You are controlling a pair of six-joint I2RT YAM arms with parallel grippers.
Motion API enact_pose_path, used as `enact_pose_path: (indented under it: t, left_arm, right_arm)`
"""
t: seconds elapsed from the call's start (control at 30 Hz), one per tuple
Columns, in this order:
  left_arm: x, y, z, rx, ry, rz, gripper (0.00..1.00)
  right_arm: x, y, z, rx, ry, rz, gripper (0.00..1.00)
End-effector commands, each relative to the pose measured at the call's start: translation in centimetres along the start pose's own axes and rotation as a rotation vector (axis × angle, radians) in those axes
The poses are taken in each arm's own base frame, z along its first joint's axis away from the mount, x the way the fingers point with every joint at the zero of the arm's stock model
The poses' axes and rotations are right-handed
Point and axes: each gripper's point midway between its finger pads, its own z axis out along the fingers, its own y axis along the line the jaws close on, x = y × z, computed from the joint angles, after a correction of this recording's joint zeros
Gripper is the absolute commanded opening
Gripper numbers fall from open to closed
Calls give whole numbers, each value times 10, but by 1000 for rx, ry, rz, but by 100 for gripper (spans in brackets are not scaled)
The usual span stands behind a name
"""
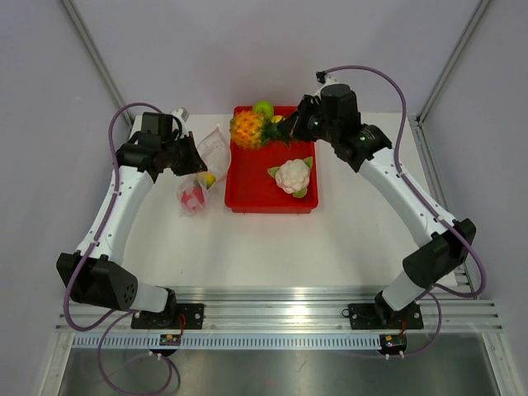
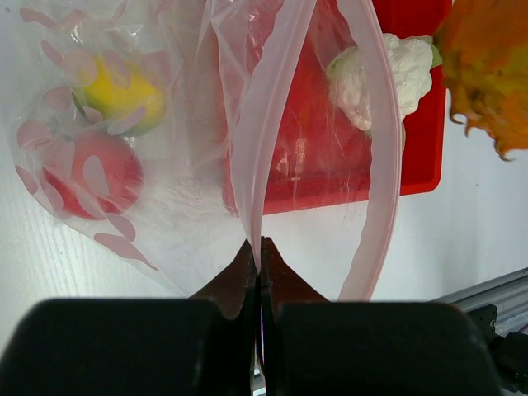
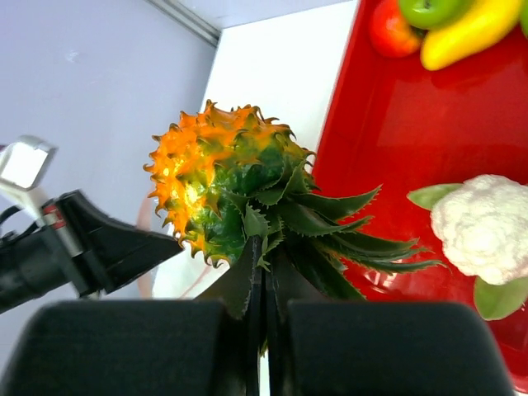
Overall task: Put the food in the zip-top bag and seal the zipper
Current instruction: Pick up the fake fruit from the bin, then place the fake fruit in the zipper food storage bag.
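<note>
My left gripper (image 2: pixel 260 244) is shut on one pink-red zipper (image 2: pixel 247 157) edge of the clear zip-top bag (image 1: pixel 211 150), holding its mouth open toward the red tray. Inside the bag lie a red fruit (image 2: pixel 87 169) and a yellow fruit (image 2: pixel 115 92). Off the tray's back left corner my right gripper (image 3: pixel 266 247) is shut on the green leaves of the orange pineapple (image 3: pixel 219 169), lifted beside the bag's mouth (image 1: pixel 247 128). The white cauliflower (image 1: pixel 293 176) rests in the tray.
The red tray (image 1: pixel 256 194) stands mid-table and also holds a red fruit (image 3: pixel 392 33), a green fruit (image 3: pixel 429 10) and a yellow banana (image 3: pixel 466 33) at its far end. Frame posts and walls rise behind; an aluminium rail runs along the near edge.
</note>
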Motion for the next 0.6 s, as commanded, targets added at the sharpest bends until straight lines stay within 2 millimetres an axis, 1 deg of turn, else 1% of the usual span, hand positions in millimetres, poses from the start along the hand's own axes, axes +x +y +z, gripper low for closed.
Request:
enact_pose_path:
  t: [0.0, 0.03, 0.1, 0.13, 0.17, 0.23, 0.33, 0.4, 0.47, 0.5, 0.53, 0.57]
  left_arm:
    - [-14, -10, -4, 51, -46, 23, 0]
    - [-13, -10, -4, 50, -45, 21, 0]
    - [-13, -10, -5, 49, -46, 21, 0]
    - [-12, -10, -4, 46, -43, 21, 0]
    - [-11, -9, -4, 46, -42, 22, 0]
    - [-11, -8, -5, 41, -44, 21, 0]
    - [-11, -9, -6, 43, -45, 21, 0]
    - [-12, -10, -7, 45, -49, 21, 0]
    - [-13, -11, -9, 46, -53, 22, 0]
    - [-14, -12, -9, 50, -53, 24, 0]
    - [-15, -12, -9, 51, -53, 27, 0]
    - [-15, -13, -10, 53, -52, 26, 0]
  right_arm:
    - [-19, 45, -29, -91, -67, -63, 0]
    - [-20, 52, -31, -103, -73, -75, 0]
    - [-14, 65, -33, -130, -63, -90, 0]
    - [-14, 72, -36, -144, -65, -100, 0]
    - [-11, 75, -36, -150, -60, -105, 0]
    - [-3, 88, -37, -176, -47, -125, 0]
    - [10, 97, -33, -192, -14, -150, 0]
    - [22, 96, -25, -189, 21, -156, 0]
    - [41, 89, -15, -161, 76, -170, 0]
    - [47, 84, -11, -145, 102, -176, 0]
    - [55, 74, -9, -103, 140, -181, 0]
    - [66, 62, 4, -61, 179, -185, 0]
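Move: The mouth of the zip-top bag lies about 17 cm to the right hand's left, nearly level fore and aft and some 12 cm below; the pineapple, held by its leaves, already sticks out about 9 cm towards it. The cauliflower in the bin is roughly 1 cm ahead, 3 cm right and 29 cm below; the yellow fruit in the bag is some 22 cm left, 1 cm back and 27 cm below. From the left hand, the mouth's middle is about 6 cm ahead, 4 cm right and 2 cm lower. The right hand, shut on the pineapple's leaves, carries the fruit left and back, about 7 cm left and 6 cm towards the base, out of the space over the bin to the mouth of the bag. It rises some 3.5 cm on the way and starts to sink only at the end, while the wrist swings about 10 degrees counter-clockwise; the left hand stays put, fingers still pinching the bag's rim. ##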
